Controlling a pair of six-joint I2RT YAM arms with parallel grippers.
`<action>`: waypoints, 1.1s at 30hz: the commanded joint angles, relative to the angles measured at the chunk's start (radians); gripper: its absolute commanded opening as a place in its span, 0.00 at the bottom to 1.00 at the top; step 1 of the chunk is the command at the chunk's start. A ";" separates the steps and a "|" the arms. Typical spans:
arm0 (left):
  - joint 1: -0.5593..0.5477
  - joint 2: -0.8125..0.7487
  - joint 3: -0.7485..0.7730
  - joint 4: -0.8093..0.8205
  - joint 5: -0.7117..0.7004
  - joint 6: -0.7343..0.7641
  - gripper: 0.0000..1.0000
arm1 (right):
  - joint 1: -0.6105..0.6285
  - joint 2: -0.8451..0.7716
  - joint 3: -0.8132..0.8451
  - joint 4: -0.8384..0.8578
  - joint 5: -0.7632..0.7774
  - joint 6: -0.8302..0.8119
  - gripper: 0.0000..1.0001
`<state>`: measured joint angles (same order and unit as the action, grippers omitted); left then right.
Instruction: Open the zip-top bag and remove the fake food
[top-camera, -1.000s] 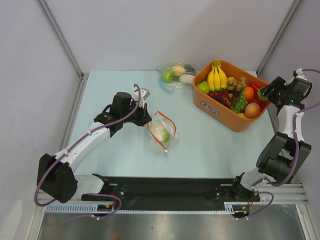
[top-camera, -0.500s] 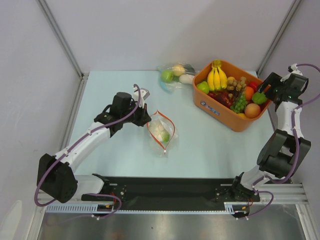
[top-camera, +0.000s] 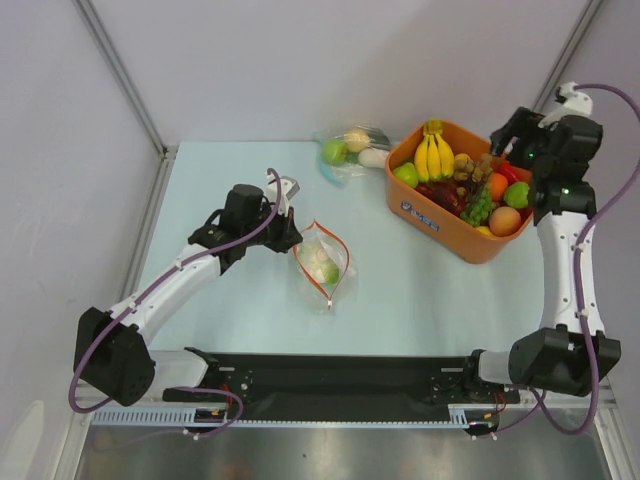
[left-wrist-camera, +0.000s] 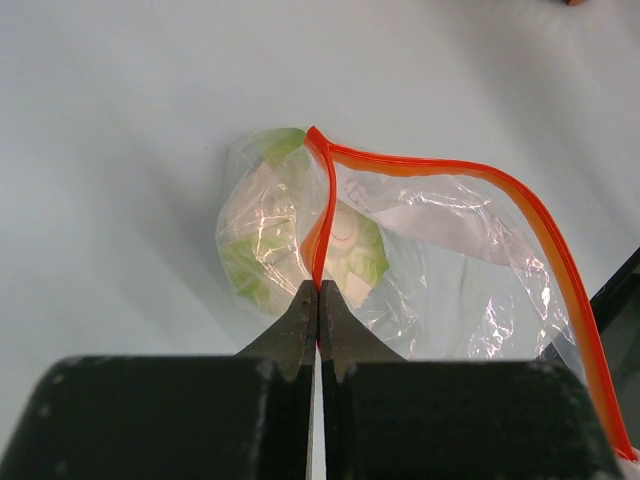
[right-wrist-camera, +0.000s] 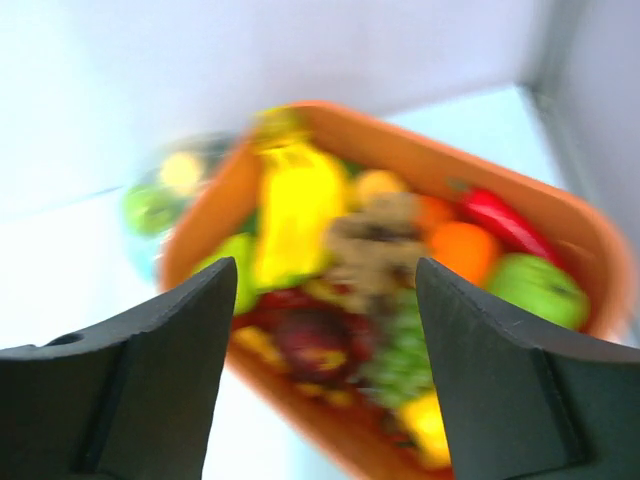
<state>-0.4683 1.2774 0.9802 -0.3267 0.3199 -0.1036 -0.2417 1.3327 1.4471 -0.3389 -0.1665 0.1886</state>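
The zip-top bag (top-camera: 323, 264) lies on the table's middle, its mouth gaping and its orange-red zip strip (left-wrist-camera: 440, 168) curved apart. My left gripper (top-camera: 296, 238) is shut on the strip's left side, with the strip pinched between the tips of the left gripper (left-wrist-camera: 318, 291). Inside the bag sits fake food: a white-and-green cauliflower (left-wrist-camera: 350, 245) and green pieces (top-camera: 331, 273). My right gripper (top-camera: 508, 135) hovers over the far right corner of the orange bin (top-camera: 440, 222). In the blurred right wrist view, the right gripper (right-wrist-camera: 325, 275) is open and empty.
The orange bin's rim (right-wrist-camera: 560, 215) encloses a yellow banana bunch (top-camera: 434, 152), a green piece (top-camera: 517, 194) and several other toy fruits. Another clear bag (top-camera: 350, 150) with a green apple lies at the back. Enclosure walls stand close on both sides.
The right arm has lifted from the bin's right side and swung up over its far corner, uncovering a green piece in the bin. The left arm and the bag have not moved.
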 joint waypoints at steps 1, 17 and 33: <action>-0.001 -0.003 0.018 0.011 0.011 0.015 0.00 | 0.157 -0.033 0.044 -0.054 0.041 -0.028 0.75; 0.000 0.005 0.018 0.009 0.001 0.016 0.00 | 0.889 0.224 0.018 0.061 -0.062 0.067 0.43; -0.001 -0.001 0.021 0.005 0.004 0.016 0.00 | 1.029 0.195 -0.175 0.107 -0.120 0.199 0.36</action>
<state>-0.4683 1.2808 0.9802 -0.3279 0.3191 -0.1036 0.7715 1.5814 1.3018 -0.2745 -0.2646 0.3424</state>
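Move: The pale-green fake food left in the open bag lies about 42 cm to the right hand's left, 8 cm back and 33 cm below; the bag mouth above it is 41 cm left, 16 cm back and 21 cm down. The orange box sits 10 cm ahead, 4 cm left and 30 cm below, the second food bag 22 cm ahead and 33 cm left on the table. From the left hand, the food is 4 cm ahead, 7 cm right and 15 cm down. Over to the open bag, away from the orange box, the empty right hand swings some 43 cm left, sinking about 15 cm, mostly after the first third, and drawing back a little less. It turns about 60 degrees counter-clockwise and tips downward while its fingers narrow to roughly half their starting gap. The left hand stays still, keeping its pinch on the bag's rim. ##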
